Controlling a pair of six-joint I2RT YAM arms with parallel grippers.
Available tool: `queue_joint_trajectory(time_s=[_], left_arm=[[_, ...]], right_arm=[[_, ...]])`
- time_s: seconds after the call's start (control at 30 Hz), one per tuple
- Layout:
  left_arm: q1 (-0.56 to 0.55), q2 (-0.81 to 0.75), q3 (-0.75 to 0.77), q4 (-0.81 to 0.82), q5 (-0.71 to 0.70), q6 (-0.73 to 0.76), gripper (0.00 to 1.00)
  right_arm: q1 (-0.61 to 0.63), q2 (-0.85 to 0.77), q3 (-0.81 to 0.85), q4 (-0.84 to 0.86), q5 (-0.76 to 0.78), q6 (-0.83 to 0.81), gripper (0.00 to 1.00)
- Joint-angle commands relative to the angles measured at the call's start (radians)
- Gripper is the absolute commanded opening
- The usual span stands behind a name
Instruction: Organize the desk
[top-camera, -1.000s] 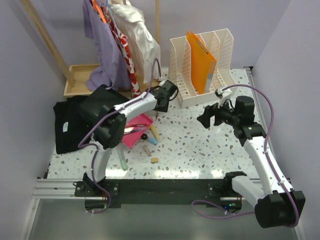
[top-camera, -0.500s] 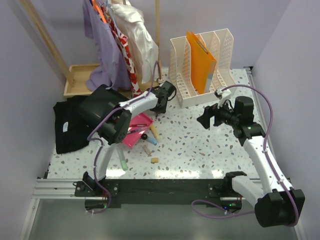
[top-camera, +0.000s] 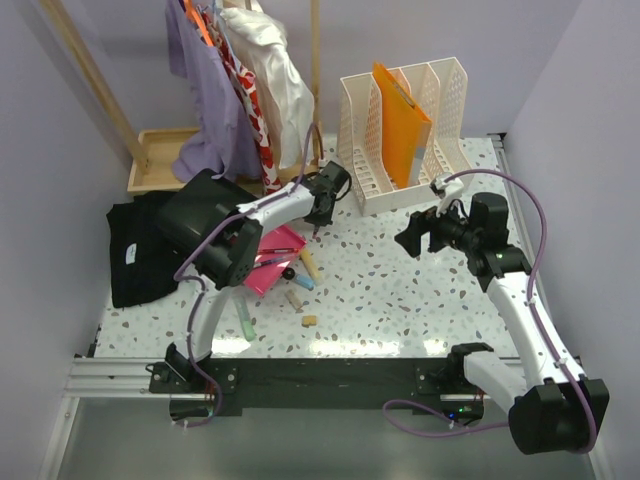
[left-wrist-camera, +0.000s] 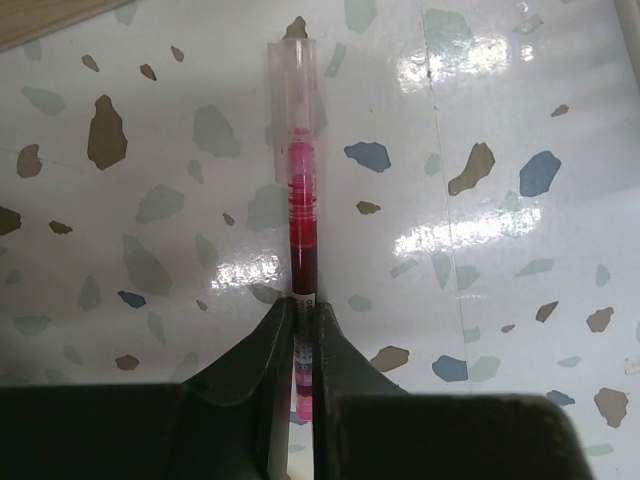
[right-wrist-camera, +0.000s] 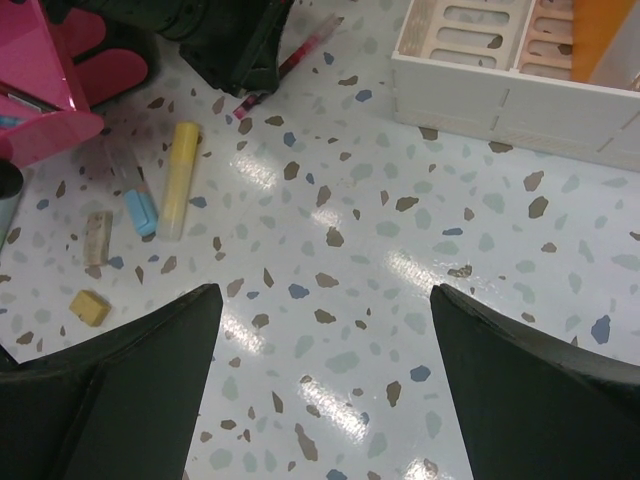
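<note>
The white speckled desk (top-camera: 390, 300) holds scattered stationery. My left gripper (top-camera: 318, 212) is shut on a red pen with a clear cap (left-wrist-camera: 299, 190), and the pen points away over the desk top (left-wrist-camera: 480, 260). The jaws pinch the pen's lower barrel in the left wrist view (left-wrist-camera: 300, 312). My right gripper (top-camera: 410, 238) is open and empty above bare desk at the right, with its fingers spread wide (right-wrist-camera: 325, 295). The right wrist view also shows the left gripper (right-wrist-camera: 240, 50) and the pen (right-wrist-camera: 300, 48).
A pink case (top-camera: 272, 258), a yellow marker (top-camera: 310, 266), a blue piece (top-camera: 303, 282), a beige piece (top-camera: 294, 300), a yellow cube (top-camera: 310, 321) and a green pen (top-camera: 245, 320) lie at left-centre. A white file organizer (top-camera: 440, 110) holds an orange folder (top-camera: 403, 120). Black cloth (top-camera: 140, 250), a wooden tray (top-camera: 160, 158) and hanging clothes (top-camera: 240, 90) are at the left.
My left gripper has moved down to the pen and closed on it. The right arm has barely moved.
</note>
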Motion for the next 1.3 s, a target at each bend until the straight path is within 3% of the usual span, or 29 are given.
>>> queue_joint_trajectory(time_s=[0.0, 0.17, 0.5, 0.63, 1.03, 1.13, 1.27], left_arm=[[0.001, -0.072, -0.099, 0.076, 0.163, 0.064, 0.0], [-0.031, -0.257, -0.228, 0.208, 0.268, 0.159, 0.0], [-0.051, -0.562, -0.45, 0.296, 0.567, 0.265, 0.0], [-0.061, -0.711, -0.538, 0.322, 0.61, 0.306, 0.0], [-0.085, -1.066, -0.659, 0.192, 0.48, 0.63, 0.0], [-0.081, -1.125, -0.693, 0.153, 0.375, 0.726, 0.0], [-0.08, -1.184, -0.779, 0.123, 0.133, 0.873, 0.0]], right_arm=[[-0.009, -0.006, 0.001, 0.037, 0.014, 0.01, 0.9], [-0.015, -0.009, 0.0, 0.037, 0.016, 0.01, 0.9], [-0.025, -0.011, -0.002, 0.04, 0.013, 0.009, 0.9], [-0.028, -0.011, -0.005, 0.042, 0.011, 0.007, 0.9], [-0.038, -0.003, -0.009, 0.045, 0.005, 0.003, 0.9], [-0.039, -0.002, -0.011, 0.045, 0.005, 0.001, 0.9], [-0.044, 0.0, -0.012, 0.049, 0.004, 0.001, 0.9]])
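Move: The red pen is already pinched in the left fingers, down at the table. Its place, the open pink drawer, lies about 14 cm back from the left hand, 13 cm to its left and some 9 cm higher. The yellow marker is about 11 cm back and 2 cm left, the blue marker 15 cm back and 4 cm left, both at table level. From the right hand the drawer is roughly 34 cm left, level fore and aft, 10 cm lower. The red pen, kept pinched in the left fingers, is drawn back low over the table and then carried steeply up, some 23 cm up and 17 cm back in all, towards the open pink drawer. The hand first drifts right, then swings left at the end, while the wrist turns clockwise nearly 50 degrees and the fingertips tip up about 30. ##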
